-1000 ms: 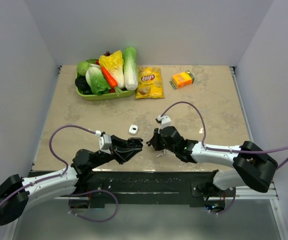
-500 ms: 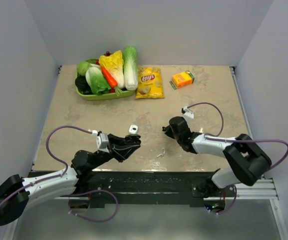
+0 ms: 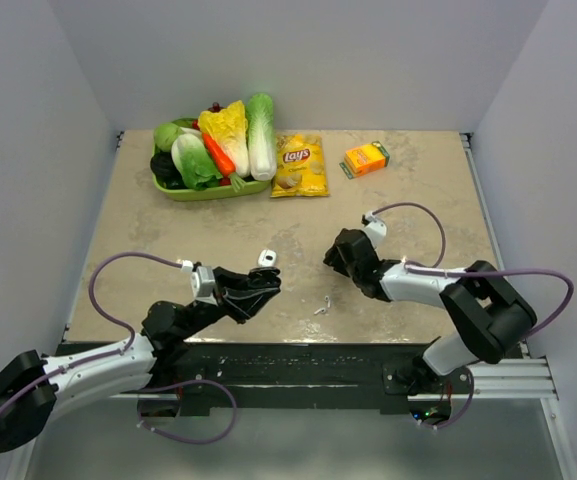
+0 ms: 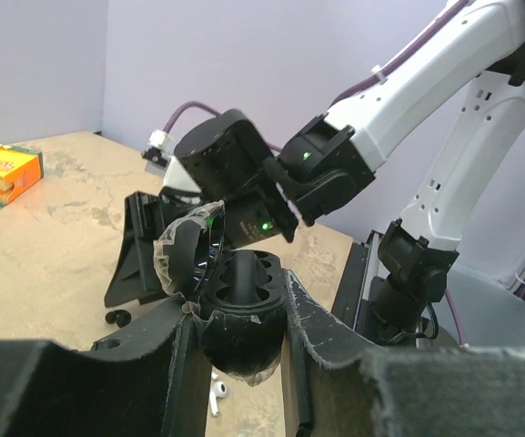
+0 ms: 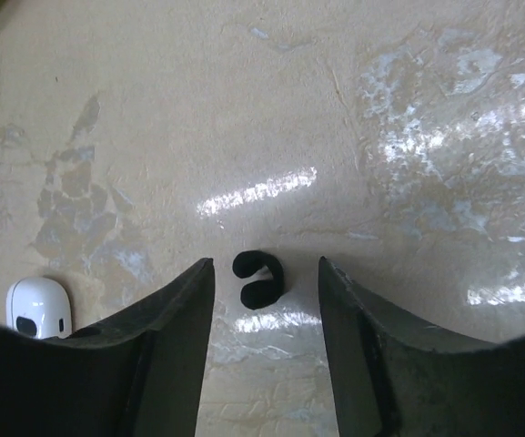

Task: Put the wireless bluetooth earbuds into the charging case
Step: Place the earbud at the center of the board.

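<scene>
My left gripper (image 4: 239, 309) is shut on the black charging case (image 4: 244, 337) and holds it off the table with its lid (image 4: 178, 259) open and its sockets facing up. In the top view the left gripper (image 3: 261, 286) sits left of centre. My right gripper (image 5: 265, 264) stands open, low over the table, with a small black earbud (image 5: 257, 278) lying loose between its fingers and touching neither. From above, the right gripper (image 3: 336, 252) hides that earbud. The left wrist view shows a black earbud (image 4: 115, 316) on the table under the right gripper's fingers (image 4: 144, 250).
A small white rounded piece (image 3: 266, 258) lies between the arms, seen also as the white piece (image 5: 37, 308). White earbuds (image 3: 322, 305) lie near the front edge. A green tray of vegetables (image 3: 208, 190), a yellow chips bag (image 3: 300, 165) and an orange box (image 3: 365, 159) stand at the back.
My right gripper has drawn back to the right, away from the left gripper, and its jaws have opened around the black earbud on the table. The left gripper has barely moved.
</scene>
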Available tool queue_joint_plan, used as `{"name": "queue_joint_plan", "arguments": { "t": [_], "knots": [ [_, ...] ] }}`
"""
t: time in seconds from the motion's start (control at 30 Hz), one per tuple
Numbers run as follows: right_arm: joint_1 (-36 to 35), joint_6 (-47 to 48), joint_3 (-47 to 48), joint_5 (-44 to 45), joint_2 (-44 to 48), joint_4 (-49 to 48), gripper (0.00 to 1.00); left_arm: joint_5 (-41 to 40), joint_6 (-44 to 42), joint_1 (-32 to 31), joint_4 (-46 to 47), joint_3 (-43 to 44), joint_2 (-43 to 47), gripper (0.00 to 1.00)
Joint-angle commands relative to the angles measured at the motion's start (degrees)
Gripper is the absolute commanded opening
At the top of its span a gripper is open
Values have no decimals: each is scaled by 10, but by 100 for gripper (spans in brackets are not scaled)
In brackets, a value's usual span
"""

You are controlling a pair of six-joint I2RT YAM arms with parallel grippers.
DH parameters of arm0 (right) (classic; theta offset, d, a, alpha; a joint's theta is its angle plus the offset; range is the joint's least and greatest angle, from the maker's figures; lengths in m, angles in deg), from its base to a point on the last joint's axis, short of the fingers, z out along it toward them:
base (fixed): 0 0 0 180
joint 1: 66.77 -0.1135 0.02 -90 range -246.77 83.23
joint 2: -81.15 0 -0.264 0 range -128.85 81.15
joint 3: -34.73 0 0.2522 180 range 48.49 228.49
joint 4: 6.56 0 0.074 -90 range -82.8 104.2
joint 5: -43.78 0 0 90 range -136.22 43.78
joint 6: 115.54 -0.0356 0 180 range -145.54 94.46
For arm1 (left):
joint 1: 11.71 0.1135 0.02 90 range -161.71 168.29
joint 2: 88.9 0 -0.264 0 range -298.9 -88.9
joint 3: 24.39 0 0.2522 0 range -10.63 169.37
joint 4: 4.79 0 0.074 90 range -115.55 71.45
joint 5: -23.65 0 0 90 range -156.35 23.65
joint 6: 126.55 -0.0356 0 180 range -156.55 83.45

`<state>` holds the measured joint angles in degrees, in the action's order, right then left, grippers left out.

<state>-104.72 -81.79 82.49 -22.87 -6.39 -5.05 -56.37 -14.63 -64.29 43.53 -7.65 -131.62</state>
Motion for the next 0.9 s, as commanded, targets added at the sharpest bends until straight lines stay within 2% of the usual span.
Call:
{"name": "queue_joint_plan", "arguments": {
  "t": [0.0, 0.1, 0.13, 0.17, 0.2, 0.27, 0.53, 0.87],
  "knots": [
    [0, 54, -6, 12, 61, 43, 54, -4, -3, -2, 39, -18, -7, 0],
    [1, 95, -25, 20, 85, 47, 53, 0, -2, -2, 49, -22, -13, 0],
    [1, 101, -32, 25, 89, 45, 46, 1, 0, -2, 52, -24, -15, 0],
    [0, 115, -45, 30, 91, 37, 39, 4, 0, -2, 59, -25, -17, 0],
    [1, 122, -49, 34, 89, 31, 16, 6, 0, -2, 62, -25, -19, 0],
    [1, 133, -49, 37, 80, 24, 0, 9, 1, -2, 63, -25, -20, 0],
    [1, 149, -9, -3, -23, -7, 0, 10, 0, -2, 47, -24, -8, 0],
    [-5, 147, -5, -46, -39, -33, 0, 5, 0, -2, 46, -30, 0, 0]
  ]
}}
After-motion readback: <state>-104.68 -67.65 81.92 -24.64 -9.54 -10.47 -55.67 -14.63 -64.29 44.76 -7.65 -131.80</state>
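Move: The black earbud just set down lies loose between the right hand's open fingertips, about 1 cm ahead of the hand and 2 cm below. The white case stands about 14 cm to the right hand's left and 1 cm ahead, and the white earbuds lie some 10 cm back and 2 cm left. From the left hand, which holds the black charging case, the loose earbud is roughly 12 cm ahead, 15 cm to the right and 15 cm below. The right hand lifts its open fingers some 2 cm clear of the earbud while drawing back and to the right, then shuts them empty and comes down low beside it, roughly 3 cm right and 2 cm back of where it started. With the tips closed and held low it then sweeps about 3 cm left and 2 cm forward up against the earbud, nudging its right side, the wrist having rolled about 10 degrees left side down and turned some 10 degrees counter-clockwise. ##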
